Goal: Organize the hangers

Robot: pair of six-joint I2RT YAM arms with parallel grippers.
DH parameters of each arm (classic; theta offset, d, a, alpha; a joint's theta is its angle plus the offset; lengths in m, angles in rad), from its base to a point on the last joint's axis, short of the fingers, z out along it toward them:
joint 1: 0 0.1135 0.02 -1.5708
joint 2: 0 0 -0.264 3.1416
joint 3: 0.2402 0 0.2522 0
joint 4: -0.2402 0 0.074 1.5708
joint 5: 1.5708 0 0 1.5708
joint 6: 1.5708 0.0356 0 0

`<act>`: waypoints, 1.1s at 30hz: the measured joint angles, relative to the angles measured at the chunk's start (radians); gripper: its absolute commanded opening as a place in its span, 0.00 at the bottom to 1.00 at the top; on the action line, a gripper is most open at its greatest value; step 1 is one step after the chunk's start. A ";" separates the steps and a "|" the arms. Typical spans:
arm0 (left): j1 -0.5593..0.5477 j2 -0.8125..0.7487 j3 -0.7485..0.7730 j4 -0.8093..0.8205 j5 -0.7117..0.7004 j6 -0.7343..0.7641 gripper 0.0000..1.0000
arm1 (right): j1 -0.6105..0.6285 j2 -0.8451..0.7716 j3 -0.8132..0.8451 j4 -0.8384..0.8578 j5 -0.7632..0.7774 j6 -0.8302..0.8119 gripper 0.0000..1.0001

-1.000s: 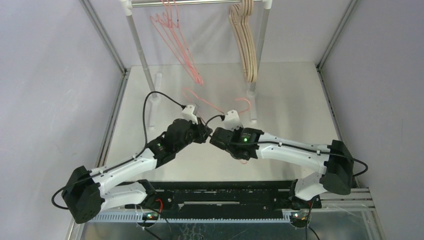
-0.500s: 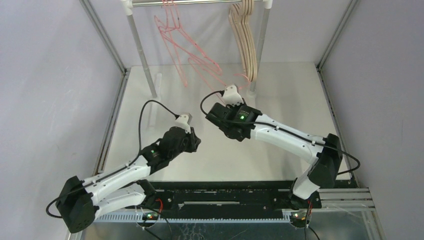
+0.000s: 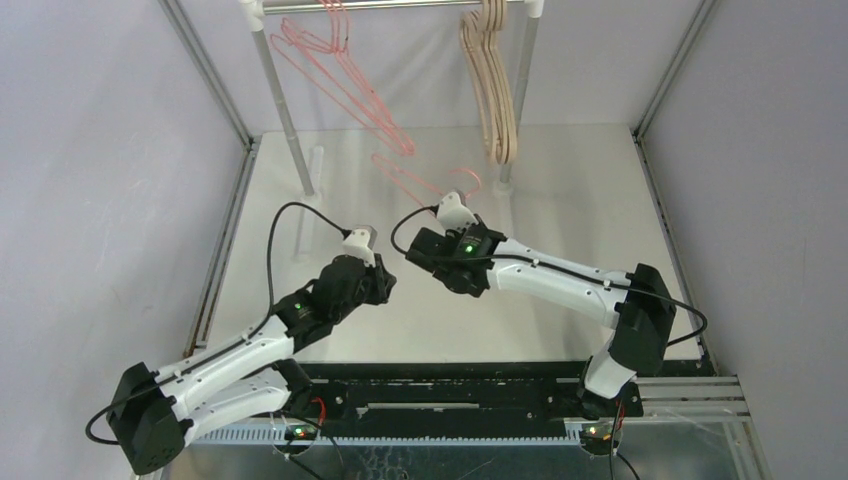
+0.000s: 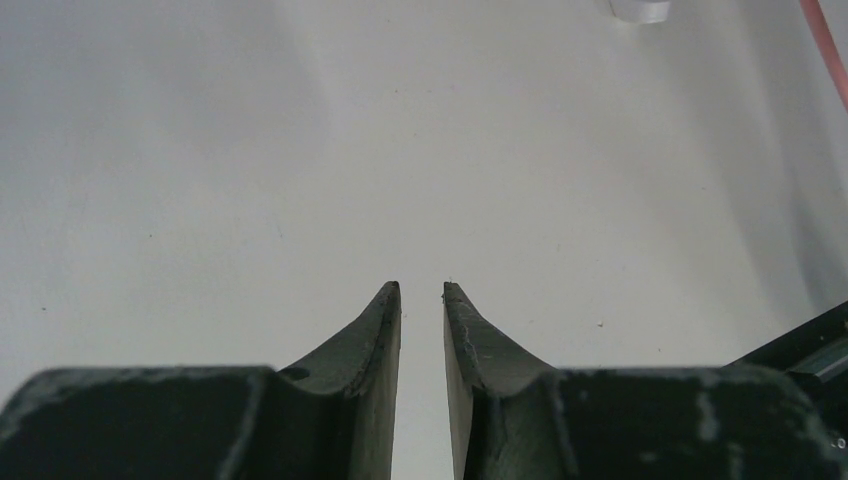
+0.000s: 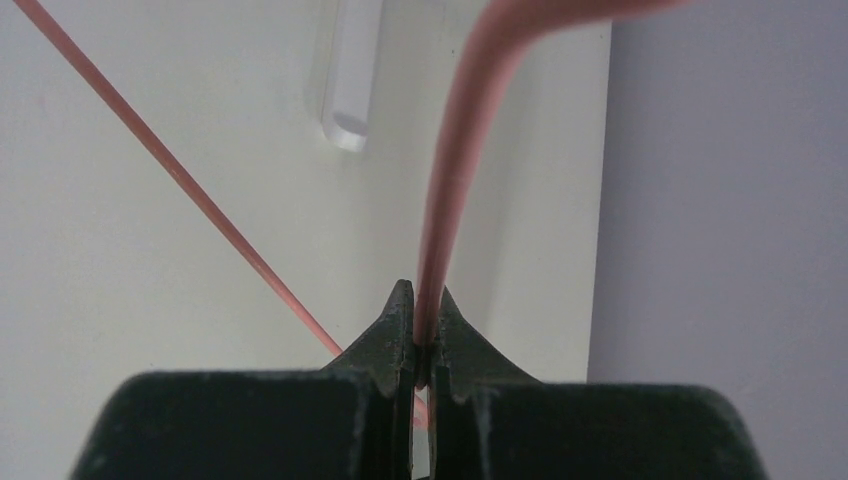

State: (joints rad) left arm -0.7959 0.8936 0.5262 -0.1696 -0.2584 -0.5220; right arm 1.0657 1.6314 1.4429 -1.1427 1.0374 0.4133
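Note:
Several thin pink wire hangers hang at the left of the rail, and several thick beige hangers hang at its right. One more pink wire hanger floats above the table in front of the rail. My right gripper is shut on it, and the right wrist view shows its thick pink wire pinched between the fingertips of that gripper. My left gripper sits lower left, apart from every hanger. Its jaws stand slightly open with only bare table between them.
The silver rail rests on two posts with white joints, their feet on the white table. One rail foot lies just ahead of my right gripper. Grey-purple walls and metal frame bars close both sides.
The right gripper has carried the pink hanger up and back towards the rail. The left gripper has let go, opened a little and drawn back to the near left. The hanging pink hangers swing.

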 measured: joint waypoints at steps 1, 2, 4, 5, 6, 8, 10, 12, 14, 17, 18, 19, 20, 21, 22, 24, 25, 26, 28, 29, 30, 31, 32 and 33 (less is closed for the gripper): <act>0.000 0.005 0.000 0.000 0.000 0.000 0.26 | 0.006 0.000 -0.006 -0.008 0.000 0.006 0.00; 0.000 0.010 0.000 -0.001 0.000 0.000 0.26 | 0.014 -0.001 -0.014 -0.020 0.000 0.015 0.00; 0.000 0.014 0.000 -0.002 0.000 0.000 0.26 | 0.025 -0.005 -0.032 -0.042 0.000 0.036 0.00; 0.000 0.015 0.000 -0.001 0.000 0.000 0.26 | 0.030 -0.008 -0.042 -0.055 0.000 0.047 0.00; 0.000 0.015 0.000 -0.001 0.000 0.000 0.26 | 0.031 -0.011 -0.049 -0.066 0.000 0.056 0.00; 0.000 0.016 0.000 -0.002 0.000 0.000 0.26 | 0.036 -0.018 -0.056 -0.102 0.003 0.080 0.00; 0.000 0.016 0.000 -0.002 0.000 0.000 0.26 | 0.037 -0.021 -0.056 -0.147 0.016 0.115 0.00; 0.000 0.016 0.000 -0.002 0.000 0.000 0.26 | 0.036 -0.021 -0.056 -0.203 0.034 0.156 0.00; 0.000 0.015 0.000 -0.002 0.000 0.000 0.26 | 0.037 -0.016 -0.056 -0.275 0.055 0.209 0.00; 0.000 0.015 0.000 -0.001 0.000 0.000 0.26 | 0.037 0.007 -0.055 -0.362 0.082 0.260 0.00; 0.000 0.015 0.000 -0.001 0.001 0.000 0.26 | 0.037 0.016 -0.055 -0.378 0.086 0.272 0.00; 0.000 0.015 0.000 -0.001 0.001 0.000 0.26 | 0.037 0.026 -0.054 -0.394 0.089 0.282 0.00; 0.000 0.015 0.000 -0.001 0.002 0.000 0.26 | 0.036 0.036 -0.050 -0.407 0.090 0.292 0.00; 0.000 0.015 0.000 -0.001 0.002 0.000 0.26 | 0.035 0.045 -0.042 -0.417 0.092 0.298 0.00; 0.000 0.015 0.000 -0.001 0.003 0.000 0.26 | 0.032 0.056 -0.028 -0.425 0.095 0.305 0.00; 0.000 0.009 -0.002 0.000 0.003 0.000 0.26 | 0.020 0.076 0.010 -0.436 0.103 0.311 0.00; 0.000 0.004 -0.003 0.000 0.003 0.000 0.26 | 0.014 0.087 0.035 -0.439 0.110 0.311 0.00; 0.000 -0.002 -0.007 0.000 0.003 0.000 0.26 | 0.008 0.100 0.066 -0.442 0.118 0.311 0.00; 0.000 -0.014 -0.010 -0.002 0.003 0.000 0.26 | -0.008 0.124 0.140 -0.444 0.138 0.306 0.00; 0.000 -0.019 -0.010 -0.003 0.003 0.000 0.26 | -0.019 0.138 0.185 -0.441 0.150 0.293 0.00; 0.000 -0.024 -0.010 -0.004 0.003 0.000 0.26 | -0.029 0.147 0.222 -0.427 0.161 0.274 0.00; 0.000 -0.029 -0.010 -0.005 0.002 0.000 0.26 | -0.039 0.151 0.245 -0.409 0.167 0.252 0.00; 0.000 -0.035 -0.010 -0.006 0.002 0.000 0.26 | -0.052 0.152 0.268 -0.378 0.173 0.214 0.00; 0.001 -0.041 -0.010 -0.008 0.002 0.000 0.26 | -0.066 0.151 0.284 -0.340 0.177 0.172 0.00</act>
State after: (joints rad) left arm -0.7952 0.8524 0.5159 -0.1772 -0.2565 -0.5220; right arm 0.9993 1.7828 1.7267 -1.4830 1.2140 0.5858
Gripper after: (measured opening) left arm 0.261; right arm 0.032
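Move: The right hand already holds a pink hanger by the neck, below its hook; the free stretch of rail between the two hanging groups lies about 28 cm ahead of it, 15 cm to its left and 35 cm up. The hanging pink hangers are some 28 cm ahead and 29 cm left, the wooden hangers 28 cm ahead and 3 cm left, their middles roughly 17 cm up. From the idle left hand that rail spot is about 32 cm ahead, 4 cm right and 42 cm up. Keeping its closed grip on the hanger's neck, the right hand first draws back and swings right, about 5 cm to the right, its left side rolling down some 15 degrees. It then reverses into a forward and upward reach of about 5 cm each way, coming back a little left, towards the rail and the wooden hangers, while the fingers tip slightly up and the roll partly unwinds. ##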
